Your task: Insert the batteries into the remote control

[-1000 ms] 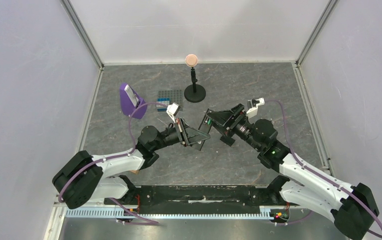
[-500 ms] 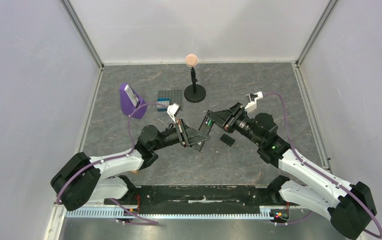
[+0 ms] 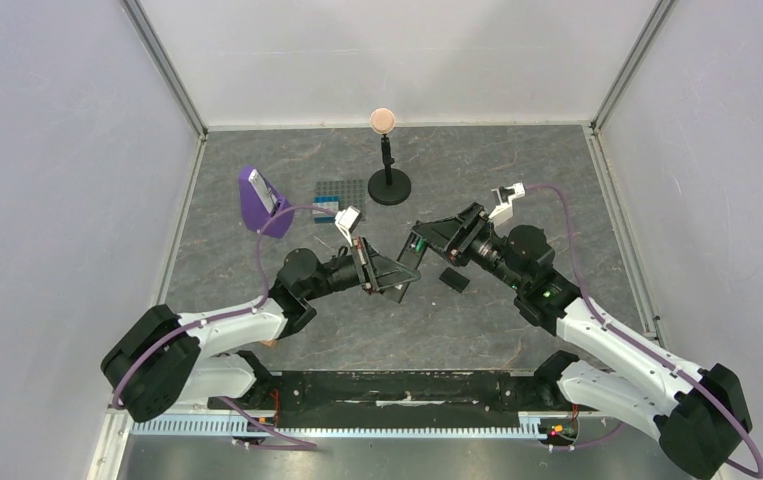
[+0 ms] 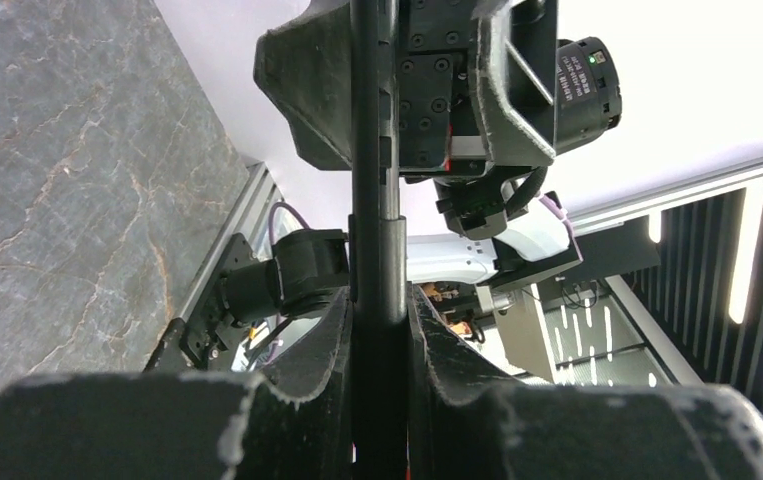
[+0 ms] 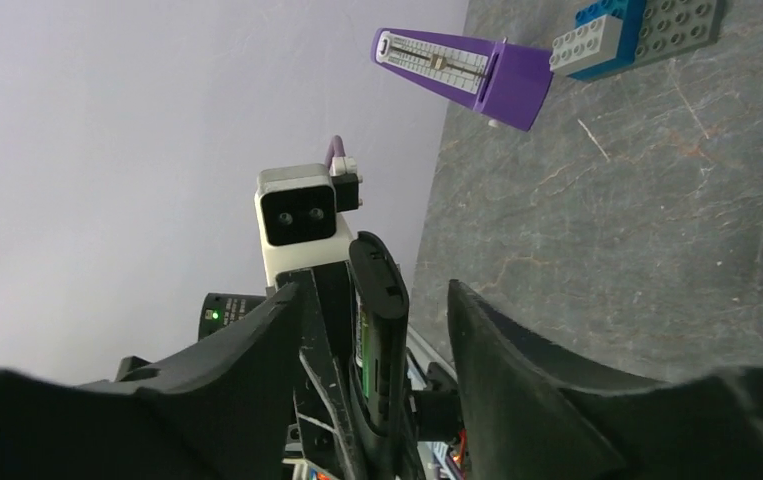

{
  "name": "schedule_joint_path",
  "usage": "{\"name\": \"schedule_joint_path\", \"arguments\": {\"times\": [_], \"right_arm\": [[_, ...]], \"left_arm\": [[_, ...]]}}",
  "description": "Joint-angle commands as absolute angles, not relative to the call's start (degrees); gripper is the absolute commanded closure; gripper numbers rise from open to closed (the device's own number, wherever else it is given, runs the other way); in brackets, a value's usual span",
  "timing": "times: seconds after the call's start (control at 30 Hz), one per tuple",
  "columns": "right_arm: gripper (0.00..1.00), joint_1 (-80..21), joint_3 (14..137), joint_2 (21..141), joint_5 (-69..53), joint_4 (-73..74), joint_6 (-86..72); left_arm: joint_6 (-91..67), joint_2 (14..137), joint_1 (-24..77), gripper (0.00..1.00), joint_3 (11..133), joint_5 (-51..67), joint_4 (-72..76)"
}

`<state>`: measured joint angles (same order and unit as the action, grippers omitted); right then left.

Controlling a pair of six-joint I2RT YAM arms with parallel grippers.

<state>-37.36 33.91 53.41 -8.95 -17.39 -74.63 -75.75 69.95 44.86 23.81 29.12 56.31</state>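
My left gripper (image 3: 389,272) is shut on the remote control (image 3: 400,268), a slim black bar held off the table. In the left wrist view the remote control (image 4: 377,200) rises edge-on from between the left gripper's (image 4: 379,300) pads. The right gripper (image 3: 419,243) straddles the remote's far end. In the right wrist view the remote control (image 5: 385,300) stands between the right gripper's (image 5: 375,290) fingers, with a gap to the right finger (image 5: 517,380). A green battery (image 5: 362,345) sits in the remote's recess.
A small flat black piece (image 3: 454,280) lies on the table under the right wrist. A purple wedge (image 3: 260,200) stands at the back left. Beside it are a grey studded baseplate (image 3: 349,188) with blue bricks and a black stand (image 3: 388,185) topped by an orange ball.
The right wrist has shifted back, uncovering the small black piece on the table. Its jaws have narrowed around the remote's end. The left arm has stayed still.
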Motion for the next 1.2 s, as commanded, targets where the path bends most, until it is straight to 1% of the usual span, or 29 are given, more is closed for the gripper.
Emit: {"name": "schedule_joint_path", "arguments": {"times": [0.0, 0.03, 0.07, 0.1, 0.13, 0.27, 0.37, 0.47, 0.57, 0.67, 0.83, 1.03, 1.17], "right_arm": [[0.32, -36.5, 35.9, 52.1, -9.1, -17.2, -72.2], [0.25, -36.4, 36.2, 51.7, -8.9, -16.4, -71.4], [0.20, -36.2, 36.5, 51.1, -8.5, -14.7, -70.3], [0.16, -36.1, 36.7, 50.3, -8.3, -13.3, -69.2], [0.14, -35.9, 36.7, 49.6, -8.0, -11.4, -67.7], [0.11, -35.0, 36.3, 44.7, -5.5, -3.9, -62.0], [0.11, -34.6, 37.1, 41.7, -0.9, 4.2, -54.8], [0.10, -34.5, 40.2, 42.2, 5.3, 14.1, -45.6], [0.10, -34.4, 43.5, 45.5, 7.5, 20.8, -35.5], [0.10, -34.4, 46.7, 51.4, 8.4, 25.9, -26.3], [0.10, -34.4, 49.2, 61.6, 10.2, 29.5, -14.0], [0.11, -34.4, 50.0, 72.5, 2.9, 31.7, -2.3], [0.12, -33.8, 49.9, 77.0, 0.2, 29.5, 4.5]], "left_arm": [[-70.0, 67.6, 44.9, 0.98, 26.0, 30.7, 52.1], [-67.0, 66.8, 44.9, 0.98, 26.0, 30.8, 48.8], [-64.6, 65.8, 44.9, 0.98, 26.2, 31.4, 45.2], [-61.2, 64.8, 44.9, 0.98, 26.4, 32.3, 41.1], [-58.5, 63.9, 44.9, 0.98, 26.9, 32.9, 37.2], [-47.2, 60.3, 44.9, 0.98, 28.9, 36.5, 22.2], [-41.7, 58.4, 44.9, 0.98, 29.9, 37.2, 14.5], [-39.7, 57.6, 44.9, 0.98, 29.6, 35.7, 10.8], [-40.1, 57.3, 44.9, 0.98, 28.7, 35.2, 10.6], [-39.9, 56.7, 44.9, 0.98, 28.5, 33.9, 8.8], [-38.9, 54.8, 44.8, 0.98, 29.0, 30.6, 4.3], [-39.2, 53.6, 44.3, 0.98, 29.4, 28.2, 0.5], [-40.1, 54.3, 42.7, 0.98, 29.3, 29.8, 0.3]]}}
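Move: The black battery cover lies on the table about 25 cm below the right hand, some 10 cm to its right and 3 cm farther out. The remote control, held up by the left hand, has its middle roughly 5 cm back and 3 cm left of the right hand, at about its height. From the left hand the cover is some 13 cm ahead, 13 cm right and 22 cm down. The opening right hand drops some 20 cm, swinging right, fingers turning down, towards the cover; left lowers remote. ##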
